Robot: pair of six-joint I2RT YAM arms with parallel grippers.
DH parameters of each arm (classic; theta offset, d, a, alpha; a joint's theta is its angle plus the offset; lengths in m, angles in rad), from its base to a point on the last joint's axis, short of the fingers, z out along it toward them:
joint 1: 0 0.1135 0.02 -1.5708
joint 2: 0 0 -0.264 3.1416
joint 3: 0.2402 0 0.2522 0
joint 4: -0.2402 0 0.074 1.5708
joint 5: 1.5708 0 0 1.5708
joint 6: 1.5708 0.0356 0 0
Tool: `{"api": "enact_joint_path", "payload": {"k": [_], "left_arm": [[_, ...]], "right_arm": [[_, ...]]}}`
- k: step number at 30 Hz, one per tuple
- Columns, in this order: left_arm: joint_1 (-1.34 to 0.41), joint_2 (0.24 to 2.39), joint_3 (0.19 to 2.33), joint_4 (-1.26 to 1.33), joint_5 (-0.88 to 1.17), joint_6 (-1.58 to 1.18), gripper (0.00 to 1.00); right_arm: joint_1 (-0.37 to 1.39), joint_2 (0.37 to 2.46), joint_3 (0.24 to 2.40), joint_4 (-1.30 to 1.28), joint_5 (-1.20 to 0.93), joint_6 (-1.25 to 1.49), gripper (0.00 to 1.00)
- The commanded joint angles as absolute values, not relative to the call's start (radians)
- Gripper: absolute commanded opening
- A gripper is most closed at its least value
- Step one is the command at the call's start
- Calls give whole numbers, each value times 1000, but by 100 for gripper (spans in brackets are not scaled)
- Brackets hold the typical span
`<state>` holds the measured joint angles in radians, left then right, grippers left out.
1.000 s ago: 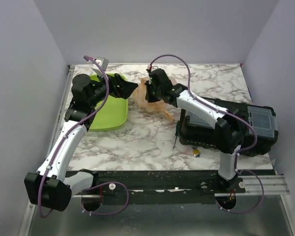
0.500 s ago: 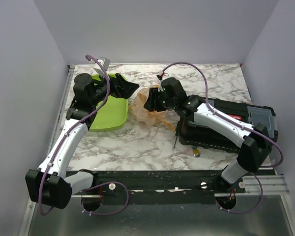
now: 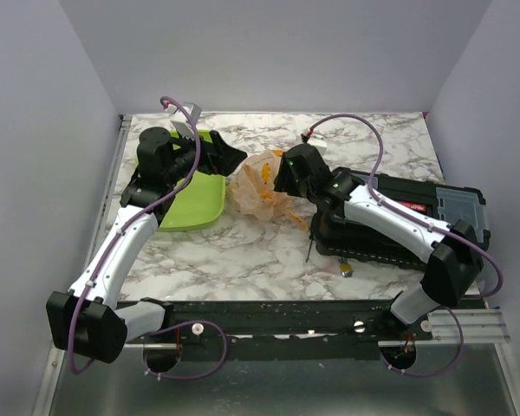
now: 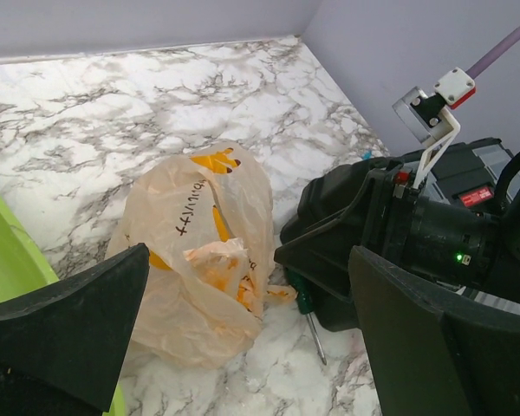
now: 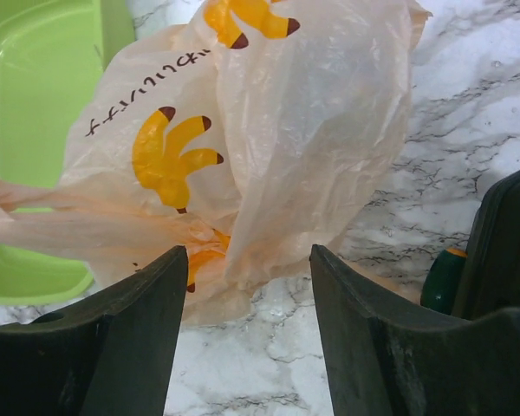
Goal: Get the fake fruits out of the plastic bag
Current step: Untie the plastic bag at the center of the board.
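The plastic bag (image 3: 262,185), crinkly peach-beige with orange fruit prints, lies slumped on the marble table between both arms. The fake fruits are hidden; only printed fruit pictures show on the bag (image 5: 269,139). My right gripper (image 5: 247,325) stands open just short of the bag's near edge, with bare marble between its fingers (image 5: 130,338). Seen from above, the right gripper (image 3: 284,177) is at the bag's right side. My left gripper (image 4: 251,347) hovers wide open above and left of the bag (image 4: 195,260), holding nothing; it (image 3: 230,156) sits over the tray's far corner.
A lime-green tray (image 3: 193,201) lies left of the bag. A black toolbox (image 3: 399,224) fills the right side under the right arm. A green-handled screwdriver (image 3: 310,244) lies by the toolbox's left edge, and a small yellow item (image 3: 345,269) lies near the front.
The right gripper has opened and let go of the bag, then drawn back to the right and slightly up. The bag has settled onto the table. The left arm shifted only slightly.
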<state>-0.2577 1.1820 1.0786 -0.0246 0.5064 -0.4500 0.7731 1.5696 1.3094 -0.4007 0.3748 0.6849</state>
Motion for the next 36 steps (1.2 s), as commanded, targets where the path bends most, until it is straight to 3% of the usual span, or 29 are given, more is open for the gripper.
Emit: {"api": "enact_joint_path", "payload": {"k": [1, 11, 16, 20, 27, 30, 33, 36], "left_arm": [[-264, 1192, 1124, -58, 495, -444, 97], [-264, 1209, 1124, -53, 510, -461, 96], [-264, 1240, 1140, -52, 571, -498, 97], [-263, 1257, 1148, -52, 592, -512, 97], [-262, 1270, 1156, -67, 597, -509, 96], [-262, 1288, 1171, -79, 625, -519, 94], [-263, 1284, 1164, -59, 651, -536, 94], [-264, 1278, 1162, -55, 656, -548, 93]], "right_arm": [[778, 1566, 1281, -367, 437, 783, 63], [779, 1672, 1334, -414, 342, 798, 61], [779, 1674, 1279, -374, 353, 863, 52], [779, 1678, 1237, -322, 319, 872, 38], [779, 1711, 1248, -308, 309, 830, 40], [779, 1705, 1216, -277, 308, 824, 25], [779, 1696, 1198, -254, 287, 823, 4], [779, 1662, 1168, -202, 259, 809, 1]]}}
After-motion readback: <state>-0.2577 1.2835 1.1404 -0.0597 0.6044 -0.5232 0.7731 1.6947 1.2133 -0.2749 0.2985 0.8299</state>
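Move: The plastic bag's middle lies some 8 cm left of the right hand, 7 cm ahead and 13 cm below; the gathered fold on its near right side is only about 2 cm left, level fore and aft, 7 cm down. Counted from the right hand, the green tray is about 30 cm left and 11 ahead, and the screwdriver 8 cm right, 4 back. From the left hand the bag is about 4 cm right, 7 ahead and 26 below. The right hand pinches the gathered fold near the knot on the bag's near right side: it sinks about 7 cm with a drift of some 2 cm to the left, tipping its fingers about 10 degrees further down, and its half-open fingers close fully on the thin film at the end. The left hand, wide open above, eases about 2 cm right and a little down. ##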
